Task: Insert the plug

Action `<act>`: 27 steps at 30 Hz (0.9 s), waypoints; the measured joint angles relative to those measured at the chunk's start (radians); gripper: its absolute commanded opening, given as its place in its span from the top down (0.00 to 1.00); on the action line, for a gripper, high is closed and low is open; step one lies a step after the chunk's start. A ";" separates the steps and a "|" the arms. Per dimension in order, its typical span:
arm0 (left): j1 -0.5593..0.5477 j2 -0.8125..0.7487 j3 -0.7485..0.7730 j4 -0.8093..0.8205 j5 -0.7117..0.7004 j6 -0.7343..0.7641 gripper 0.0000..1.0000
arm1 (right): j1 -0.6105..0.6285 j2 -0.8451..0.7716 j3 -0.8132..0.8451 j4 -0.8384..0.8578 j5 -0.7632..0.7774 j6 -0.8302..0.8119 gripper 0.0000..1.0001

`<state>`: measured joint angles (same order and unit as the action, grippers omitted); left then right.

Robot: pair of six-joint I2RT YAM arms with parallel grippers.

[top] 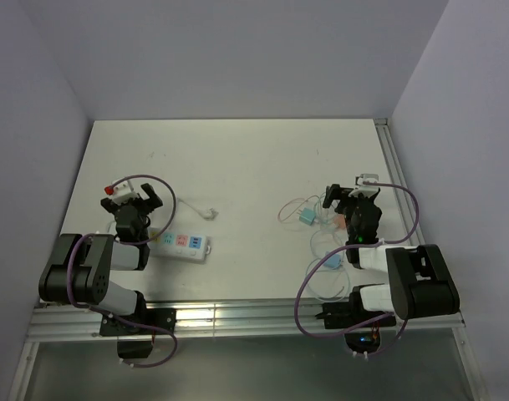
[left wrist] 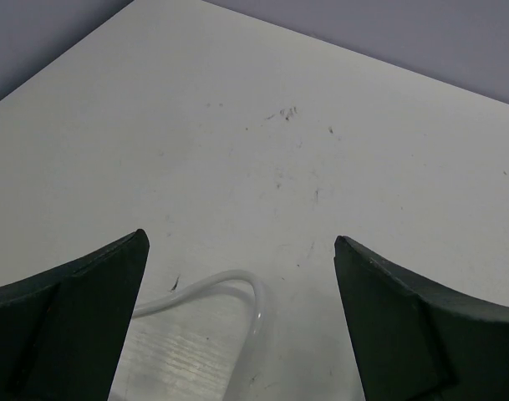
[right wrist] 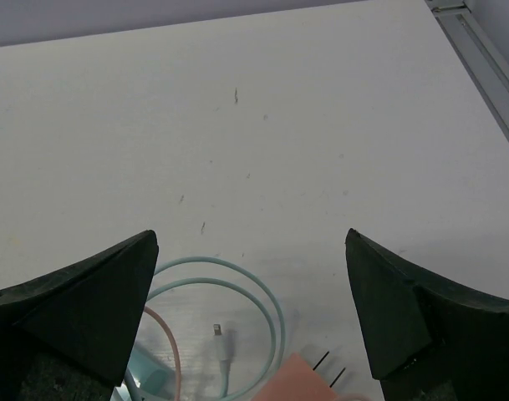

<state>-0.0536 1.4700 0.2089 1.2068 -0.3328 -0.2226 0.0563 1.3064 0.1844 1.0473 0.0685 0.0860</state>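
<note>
A white power strip (top: 180, 242) with coloured sockets lies at the near left of the table. Its white cord (left wrist: 237, 288) curves on the table between my left gripper's open, empty fingers (left wrist: 240, 238). In the top view that gripper (top: 135, 199) hovers just behind the strip's left end. A pink plug (right wrist: 300, 380) with two black prongs lies at the bottom edge of the right wrist view, below my right gripper (right wrist: 251, 234), which is open and empty. In the top view the right gripper (top: 350, 195) sits above the pink plug (top: 342, 224).
A teal plug (top: 306, 219) and a blue plug (top: 332, 262) lie among looped thin cables by the right arm. A teal cable loop (right wrist: 275, 317) with a small connector (right wrist: 219, 338) lies under the right gripper. A metal rail (top: 396, 180) borders the table's right edge.
</note>
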 measured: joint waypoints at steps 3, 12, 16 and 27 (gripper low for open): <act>0.000 0.000 0.000 0.000 -0.005 0.000 0.01 | 0.000 0.000 0.000 0.000 0.002 -0.002 0.00; -0.005 -0.002 0.000 0.000 -0.086 -0.007 0.01 | 0.005 -0.080 0.061 -0.147 0.003 -0.019 0.00; -0.018 -0.002 0.000 0.000 -0.108 -0.004 0.00 | 0.034 -0.199 0.126 -0.257 0.079 -0.008 0.00; -0.028 -0.013 0.008 -0.028 -0.101 0.006 0.01 | 0.061 -0.311 0.301 -0.679 0.028 0.341 0.00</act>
<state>-0.0818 1.4574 0.2165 1.1786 -0.4335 -0.2161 0.1169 0.9958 0.4854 0.3687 0.0963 0.4267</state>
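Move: The teal plug, seemingly the one aimed at, lies about level with the right hand, roughly 9 cm to its left and 10 cm below. The coral plug lies almost under that hand, about 1 cm back and 1 cm to its right. The blue plug stands some 15 cm back and 4 cm left of the hand, at the same depth. From the left hand the teal plug is about 52 cm to the right and 1 cm back. The coral plug and the cables drop away beneath the right hand as it lifts about 8 cm, straight up at first. Late on it also shifts some 3 cm left, to the teal plug's side, and rolls about 20 degrees, its left side rising. The fingers stay wide open and grip nothing. ##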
